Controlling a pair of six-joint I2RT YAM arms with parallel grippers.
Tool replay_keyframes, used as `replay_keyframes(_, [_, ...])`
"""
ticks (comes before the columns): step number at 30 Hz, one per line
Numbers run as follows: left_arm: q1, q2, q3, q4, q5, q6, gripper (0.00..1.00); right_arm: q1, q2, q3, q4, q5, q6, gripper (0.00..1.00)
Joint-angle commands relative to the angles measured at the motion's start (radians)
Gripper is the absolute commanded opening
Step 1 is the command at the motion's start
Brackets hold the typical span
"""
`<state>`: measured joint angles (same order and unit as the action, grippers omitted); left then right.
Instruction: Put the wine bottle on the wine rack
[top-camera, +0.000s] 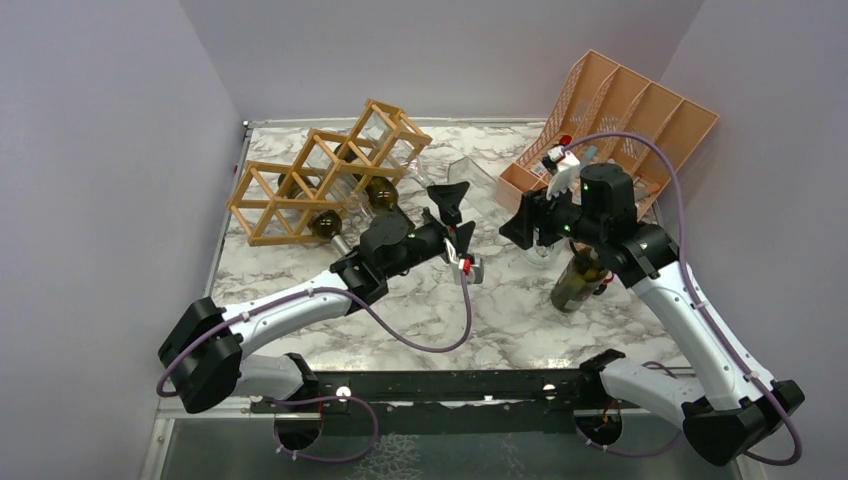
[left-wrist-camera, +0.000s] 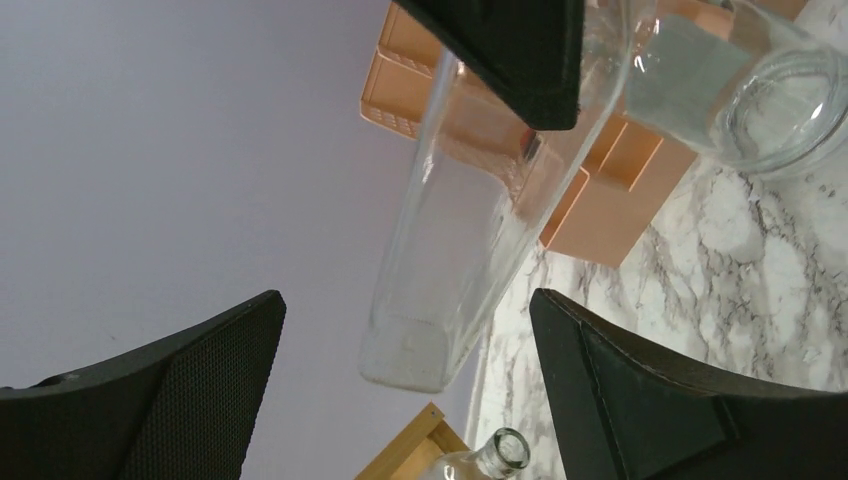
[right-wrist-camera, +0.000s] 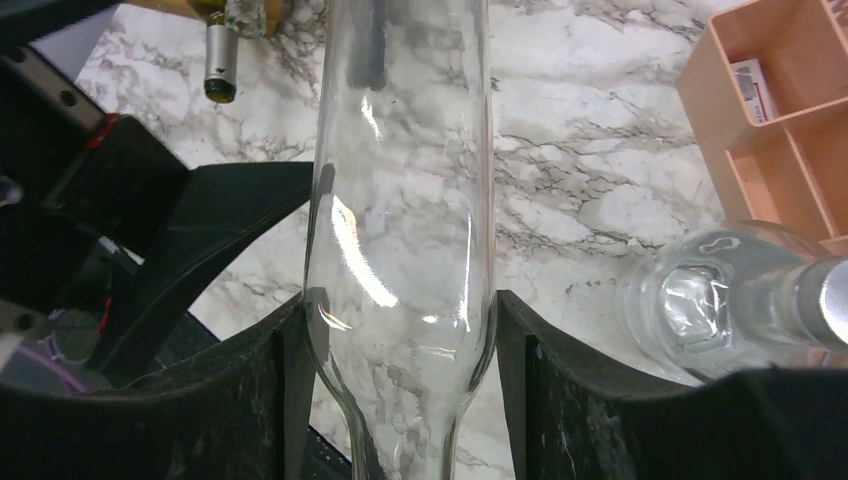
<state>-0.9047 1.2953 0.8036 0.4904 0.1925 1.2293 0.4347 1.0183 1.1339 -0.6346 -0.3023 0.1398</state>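
Observation:
A clear glass wine bottle (right-wrist-camera: 400, 200) is held off the table, my right gripper (right-wrist-camera: 400, 320) shut on its shoulder with both pads against the glass. From above, the bottle (top-camera: 480, 180) reaches from the right gripper (top-camera: 522, 225) toward the back left. My left gripper (top-camera: 458, 217) stands open beside its base. In the left wrist view the bottle's square-looking base (left-wrist-camera: 410, 350) hangs between the wide-apart fingers of the left gripper (left-wrist-camera: 405, 310), touching neither. The wine rack (top-camera: 320, 175), a tan stick lattice, stands at the back left with bottles lying in its cells.
A peach slotted organizer (top-camera: 620, 120) leans at the back right. A dark bottle (top-camera: 578, 280) stands under my right arm, and a clear capped bottle (right-wrist-camera: 740, 300) stands next to the right gripper. Dark bottles (top-camera: 325, 225) stick out of the rack's lower cells.

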Motion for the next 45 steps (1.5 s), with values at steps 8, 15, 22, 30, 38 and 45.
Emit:
replay_keyframes(8, [-0.001, -0.128, 0.138, 0.016, -0.498, -0.851, 0.99, 0.004, -0.005, -0.066, 0.199, -0.009, 0.050, 0.01])
replay_keyframes(15, [-0.001, -0.233, 0.221, -0.087, -0.595, -1.010, 0.99, 0.028, 0.026, -0.146, 0.338, -0.143, 0.144, 0.01])
replay_keyframes(22, [0.000, -0.224, 0.427, -0.394, -0.668, -1.103, 0.99, 0.172, 0.037, -0.190, 0.460, -0.125, 0.185, 0.01])
replay_keyframes(30, [-0.001, -0.233, 0.509, -0.525, -0.674, -1.158, 0.99, 0.398, 0.118, -0.171, 0.589, -0.037, 0.221, 0.01])
replay_keyframes(38, [-0.002, -0.248, 0.541, -0.613, -0.697, -1.168, 0.99, 0.606, 0.315, -0.112, 0.763, 0.142, 0.313, 0.01])
replay_keyframes(45, [-0.001, -0.295, 0.544, -0.688, -0.759, -1.174, 0.99, 0.710, 0.551, 0.017, 0.880, 0.241, 0.340, 0.01])
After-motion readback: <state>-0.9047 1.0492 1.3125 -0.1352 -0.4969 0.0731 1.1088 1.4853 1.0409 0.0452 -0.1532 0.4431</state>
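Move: The clear bottle is already in the right hand, pinched near the neck, its base out ahead and to the left. From that hand the middle of the wine rack lies about 24 cm ahead, 42 cm left and 15 cm lower; the upper dark bottle in it is some 19 cm ahead and 29 cm left, the lower dark bottle's neck 10 cm ahead and 39 cm left. From the left hand the rack's middle is roughly 21 cm ahead, 29 cm left, 17 cm lower. The clear bottle, still gripped near its neck, is carried left towards the rack by the right hand, about 25 cm, drawing back some 9 cm and sinking a little while it turns counter-clockwise. The left hand, already open, clears upward and to the left, easing down slightly at the end, and swings its fingers from pointing right to mostly forward. ##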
